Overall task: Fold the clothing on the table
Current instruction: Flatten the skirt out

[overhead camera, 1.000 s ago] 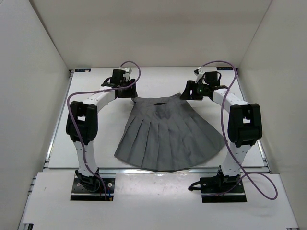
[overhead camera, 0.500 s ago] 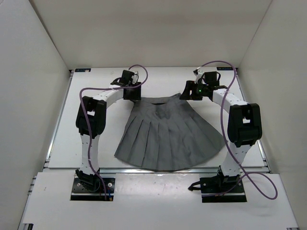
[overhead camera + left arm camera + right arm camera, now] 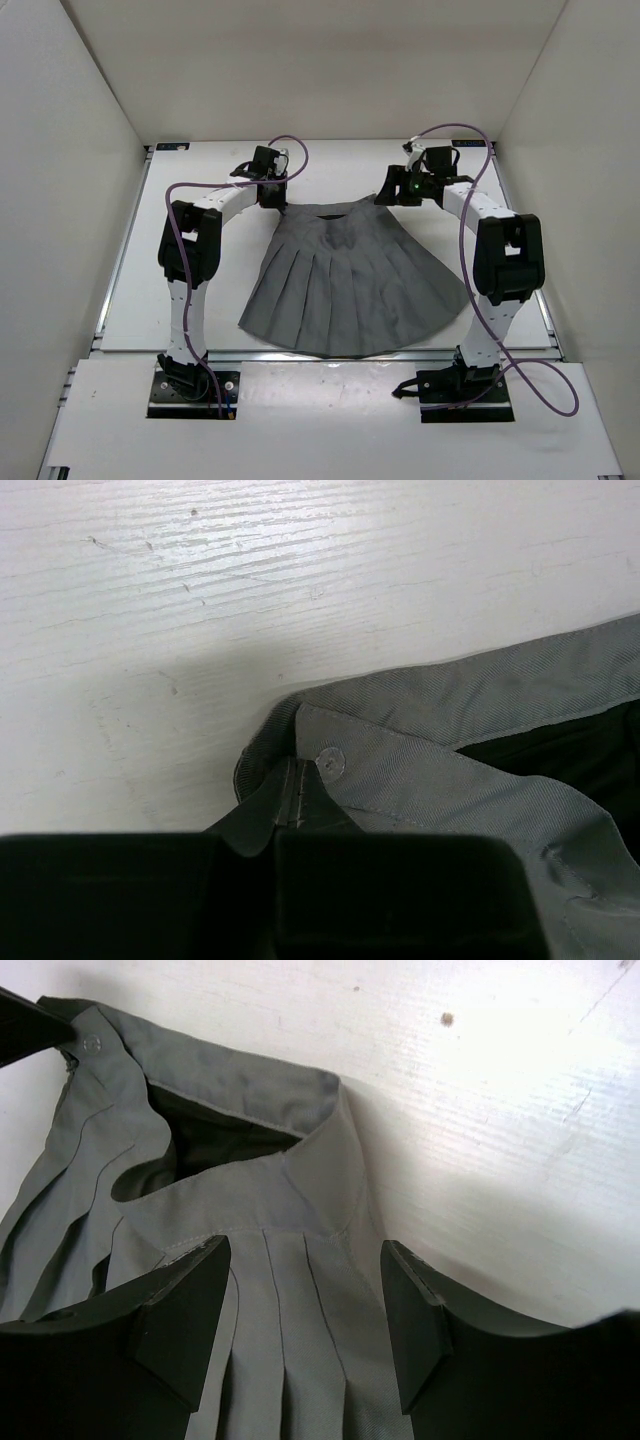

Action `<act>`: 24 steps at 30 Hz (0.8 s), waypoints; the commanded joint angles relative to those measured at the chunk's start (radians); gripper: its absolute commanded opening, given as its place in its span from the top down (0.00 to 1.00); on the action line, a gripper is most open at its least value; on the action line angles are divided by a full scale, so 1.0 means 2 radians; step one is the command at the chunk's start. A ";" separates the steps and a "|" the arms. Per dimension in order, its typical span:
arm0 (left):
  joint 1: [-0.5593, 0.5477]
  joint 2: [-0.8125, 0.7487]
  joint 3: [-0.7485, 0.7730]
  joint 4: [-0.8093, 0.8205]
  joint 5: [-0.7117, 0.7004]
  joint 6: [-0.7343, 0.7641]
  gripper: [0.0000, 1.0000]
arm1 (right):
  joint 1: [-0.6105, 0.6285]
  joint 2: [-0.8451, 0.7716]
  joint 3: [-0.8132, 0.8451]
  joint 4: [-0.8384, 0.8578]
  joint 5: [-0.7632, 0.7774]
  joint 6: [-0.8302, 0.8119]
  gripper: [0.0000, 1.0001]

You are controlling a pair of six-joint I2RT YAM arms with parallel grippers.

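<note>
The clothing [image 3: 350, 280], a dark grey pleated skirt, lies fanned out on the white table [image 3: 190, 290] with its waistband at the far side. My left gripper [image 3: 277, 201] is down at the waistband's left corner. In the left wrist view its fingertips [image 3: 287, 780] are pressed together on that corner of the clothing [image 3: 420, 770], beside a small clear button [image 3: 329, 762]. My right gripper [image 3: 386, 196] is at the waistband's right end. It [image 3: 300, 1310] stands open, its two fingers astride the pleats of the clothing [image 3: 280, 1290] just below the waistband.
White walls enclose the table on three sides. Thin metal rails [image 3: 112, 290] run along its edges. Purple cables [image 3: 285, 150] loop above both wrists. Both arm bases [image 3: 190, 385] are bolted at the near edge.
My left arm came down to the waistband's left corner, then its jaws closed there. The right arm barely moved and stays open. The skirt lies as before.
</note>
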 commanded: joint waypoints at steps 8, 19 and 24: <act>0.010 -0.026 -0.017 0.023 0.045 -0.004 1.00 | -0.002 0.048 0.076 -0.013 -0.018 -0.045 0.46; 0.019 -0.064 -0.053 0.043 0.069 -0.010 1.00 | 0.018 0.096 0.115 -0.035 -0.034 -0.070 0.87; 0.033 -0.116 -0.116 0.069 0.080 -0.013 1.00 | -0.001 0.043 0.062 0.016 -0.067 -0.028 1.00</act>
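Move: The right hand is open over the skirt's right waistband corner, which lies about 3 cm ahead of it, 2 cm to its left and 4 cm below. The waist opening is some 13 cm to its left, level ahead, and the left waistband corner about 27 cm to its left and 2 cm farther out. The left hand already pinches that left corner; from it the right corner lies some 25 cm to the right and about 1 cm ahead, the opening 12 cm right. The right fingers pinch the skirt's right waistband corner: the hand eases about 3 cm forward, sinks nearly 4 cm onto the corner while drifting 2 cm left, shuts, then starts drawing back and up slightly. The left hand keeps its pinch on the left corner, dips a little and recovers as it pulls about 2 cm back and 1 cm left. ##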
